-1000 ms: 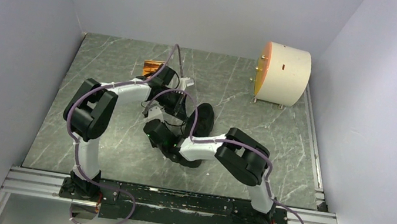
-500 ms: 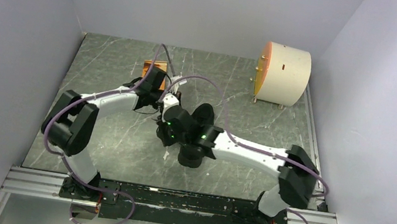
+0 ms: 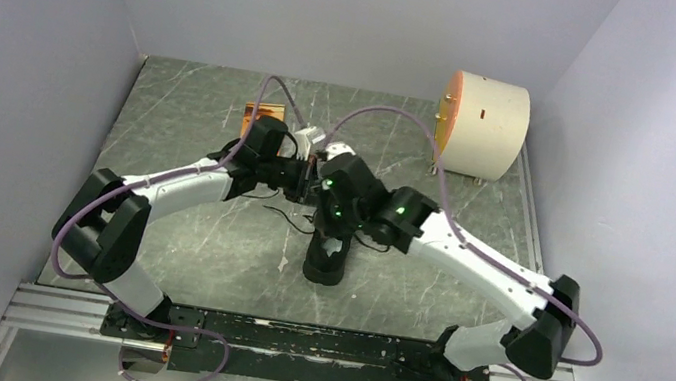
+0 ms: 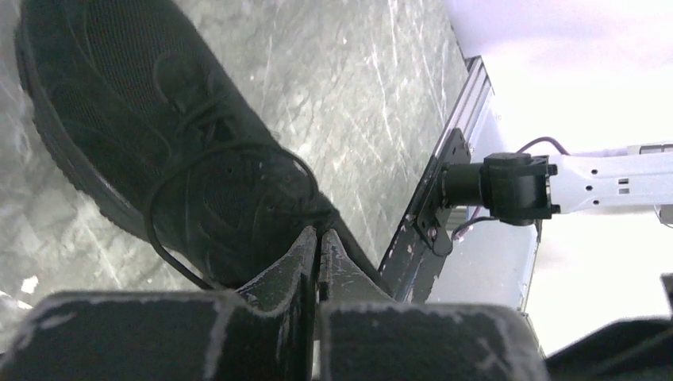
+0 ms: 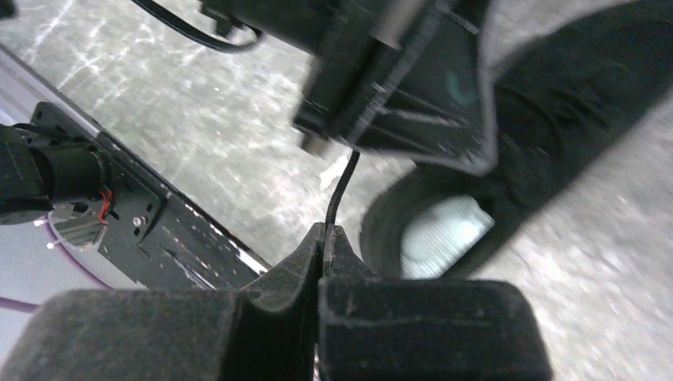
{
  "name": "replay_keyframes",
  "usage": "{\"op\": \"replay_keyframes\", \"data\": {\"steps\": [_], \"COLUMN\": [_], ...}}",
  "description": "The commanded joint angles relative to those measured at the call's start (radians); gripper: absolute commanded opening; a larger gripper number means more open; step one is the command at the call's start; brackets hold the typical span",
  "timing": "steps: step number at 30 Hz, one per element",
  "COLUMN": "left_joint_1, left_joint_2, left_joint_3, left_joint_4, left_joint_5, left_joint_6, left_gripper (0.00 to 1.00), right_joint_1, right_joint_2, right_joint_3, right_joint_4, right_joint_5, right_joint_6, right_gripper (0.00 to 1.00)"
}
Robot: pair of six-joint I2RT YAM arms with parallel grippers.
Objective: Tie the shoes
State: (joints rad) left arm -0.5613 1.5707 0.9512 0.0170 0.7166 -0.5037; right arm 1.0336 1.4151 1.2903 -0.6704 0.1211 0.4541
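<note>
The black shoe (image 3: 326, 262) lies mid-table, its heel toward the arms' bases and its front hidden under both wrists. In the left wrist view the shoe (image 4: 119, 119) fills the upper left. A thin black lace (image 4: 171, 178) loops over its knit top to my left gripper (image 4: 319, 232), which is shut on it. In the right wrist view my right gripper (image 5: 326, 228) is shut on a lace (image 5: 343, 184) that runs up from its tips. The shoe's opening with the pale insole patch (image 5: 444, 232) sits just to the right. From above, the left gripper (image 3: 305, 184) and right gripper (image 3: 321, 198) meet over the shoe.
A white drum with an orange face (image 3: 481, 125) stands at the back right. A small orange-brown object (image 3: 251, 117) lies behind the left wrist. A loose lace end (image 3: 278, 214) trails left of the shoe. The metal rail (image 3: 291, 340) runs along the near edge.
The right arm has stretched out from a folded pose. The right arm swung out to the right and its wrist moved back over the shoe; the left wrist barely moved.
</note>
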Motion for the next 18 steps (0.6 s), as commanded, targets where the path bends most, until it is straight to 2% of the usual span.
{"op": "replay_keyframes", "data": {"steps": [1,6,8,12,16,18], "left_joint_1": [0.000,0.001,0.000,0.001,0.001,0.001], "left_joint_2": [0.019,0.022,0.027,0.035,0.032,0.030], "left_joint_3": [0.090,0.125,0.139,0.148,0.165,0.164], "left_joint_4": [0.004,-0.036,-0.059,-0.093,-0.147,-0.154], "left_joint_5": [-0.027,-0.057,-0.049,-0.035,-0.041,-0.041], "left_joint_6": [0.011,0.037,0.046,0.063,0.103,0.106], "left_gripper": [0.05,0.05,0.05,0.05,0.05,0.05], "right_joint_1": [-0.083,-0.140,-0.152,-0.191,-0.344,-0.396], "right_joint_2": [-0.086,-0.156,-0.163,-0.163,-0.154,-0.147], "right_joint_3": [0.066,0.010,-0.015,-0.107,-0.206,-0.245], "right_joint_4": [-0.446,-0.694,-0.716,-0.647,-0.568,-0.496], "right_joint_5": [0.042,0.039,-0.007,-0.096,-0.172,-0.177], "right_joint_6": [0.073,0.249,0.300,0.297,0.225,0.212], "right_gripper": [0.00,0.00,0.00,0.00,0.00,0.07]}}
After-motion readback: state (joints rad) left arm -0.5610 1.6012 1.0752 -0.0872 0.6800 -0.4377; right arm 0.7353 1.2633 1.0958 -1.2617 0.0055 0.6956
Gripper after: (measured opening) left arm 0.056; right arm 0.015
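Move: The right hand, holding a lace end, is bound for the space above the bare table right of the heel, about 17 cm to its right and 7 cm back. The shoe's middle lies 10 cm ahead of it, 4 cm right and 15 cm below; the loop in the left fingers is some 6 cm ahead, 2 cm left and 5 cm lower. From the left hand, the shoe is 4 cm ahead, 7 cm right and 10 cm below. Right hand pulls its pinched lace some 17 cm right, also back and down, the left keeping its loop. ##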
